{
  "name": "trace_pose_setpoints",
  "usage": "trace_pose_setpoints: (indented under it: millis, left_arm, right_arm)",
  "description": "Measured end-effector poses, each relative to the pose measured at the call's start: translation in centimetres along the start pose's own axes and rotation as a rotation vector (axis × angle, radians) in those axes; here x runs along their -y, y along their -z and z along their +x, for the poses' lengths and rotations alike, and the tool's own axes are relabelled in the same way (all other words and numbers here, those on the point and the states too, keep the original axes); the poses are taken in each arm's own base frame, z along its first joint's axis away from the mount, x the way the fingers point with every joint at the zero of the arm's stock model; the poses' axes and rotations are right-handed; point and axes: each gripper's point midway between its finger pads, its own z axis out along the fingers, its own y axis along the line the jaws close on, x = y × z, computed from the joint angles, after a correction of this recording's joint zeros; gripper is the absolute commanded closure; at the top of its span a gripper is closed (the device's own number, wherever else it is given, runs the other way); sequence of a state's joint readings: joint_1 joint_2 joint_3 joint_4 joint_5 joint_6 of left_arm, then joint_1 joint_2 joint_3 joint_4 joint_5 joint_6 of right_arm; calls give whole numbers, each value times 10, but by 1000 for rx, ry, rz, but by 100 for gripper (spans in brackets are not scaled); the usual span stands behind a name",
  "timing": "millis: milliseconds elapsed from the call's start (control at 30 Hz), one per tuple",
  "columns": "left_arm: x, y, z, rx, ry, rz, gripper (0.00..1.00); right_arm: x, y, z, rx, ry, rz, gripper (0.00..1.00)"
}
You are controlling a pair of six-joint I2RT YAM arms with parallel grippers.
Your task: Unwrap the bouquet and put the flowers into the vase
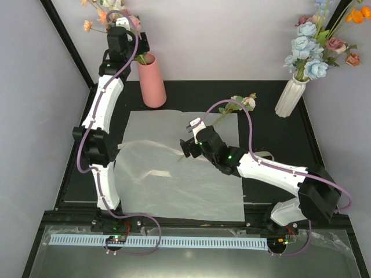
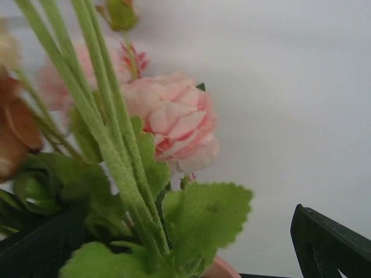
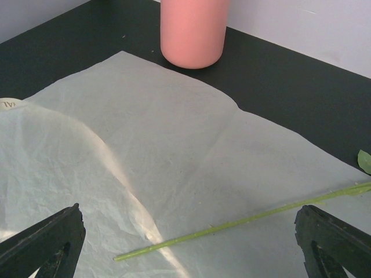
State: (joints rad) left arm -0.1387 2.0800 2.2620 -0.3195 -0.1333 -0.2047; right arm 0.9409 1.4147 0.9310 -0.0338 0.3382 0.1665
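The salmon-pink vase (image 1: 152,82) stands at the back left of the black mat. Pink, peach and cream flowers (image 1: 107,16) rise above it, partly hidden by my left arm. My left gripper (image 1: 138,57) hangs open at the vase's mouth. In the left wrist view green stems (image 2: 119,150) and a pink bloom (image 2: 177,121) pass between the wide-apart fingers (image 2: 330,243), above the vase rim (image 2: 223,269). The wrapping paper (image 1: 174,179) lies spread flat. One flower (image 1: 246,102) lies with its stem (image 3: 243,223) on the paper. My right gripper (image 1: 186,149) is open just over that stem's end, and the vase (image 3: 193,32) stands beyond it.
A white ribbed vase (image 1: 291,96) with blue, mauve and orange flowers stands at the back right. Black frame bars run along the mat's edges. A small loop of cream ribbon sticks out at the paper's left edge in the right wrist view.
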Motion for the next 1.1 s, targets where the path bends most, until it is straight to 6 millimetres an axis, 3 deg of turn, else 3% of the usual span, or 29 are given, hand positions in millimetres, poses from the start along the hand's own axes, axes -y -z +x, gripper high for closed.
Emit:
trace_pose_setpoints:
  millis: [167,333,467,600,767,1000,1100]
  left_arm:
    - [-6,38,-39,48,24,-43,1]
    - [-18,97,-98,162,44,-100,1]
    - [-30,141,-112,196,54,-139,1]
    - [-41,175,-92,166,62,-154,1]
    - [-47,216,-33,73,78,-108,1]
    - [-32,261,32,-47,103,66,1]
    - [-25,273,73,-150,110,135,1]
  right_arm:
    - [0,0,1,-6,3,2,0]
    - [1,0,2,-12,5,3,0]
    - [3,1,0,-9,5,15,0]
    - [7,1,0,-9,5,41,0]
    - [19,0,-3,-8,-35,79,0]
    - [59,-17,9,-92,-209,207,0]
    - [85,-25,20,-160,-322,304,0]
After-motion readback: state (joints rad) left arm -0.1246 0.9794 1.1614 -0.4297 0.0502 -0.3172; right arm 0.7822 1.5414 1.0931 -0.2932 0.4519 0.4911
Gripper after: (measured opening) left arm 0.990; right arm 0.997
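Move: The last flower lies on the wrapping sheet, its middle about 13 cm ahead of the right hand, 11 cm to its right and 15 cm below; its cut end is nearly under that hand. The pink vase stands some 35 cm ahead of the right hand and 15 cm to its left. From the left hand, the pink vase's middle is roughly 3 cm ahead, 2 cm right and 25 cm below, and the last flower about 19 cm back, 28 cm right and 35 cm down. Back towards its base, about 28 cm, the left arm draws its already open hand away from the flower stems above the pink vase, arching up some 12 cm and then sinking to a little below its starting height. The right hand first waits, then eases right, forward and slightly down towards the last flower, fingers still wide, turning clockwise about 25 degrees and tipping down. ##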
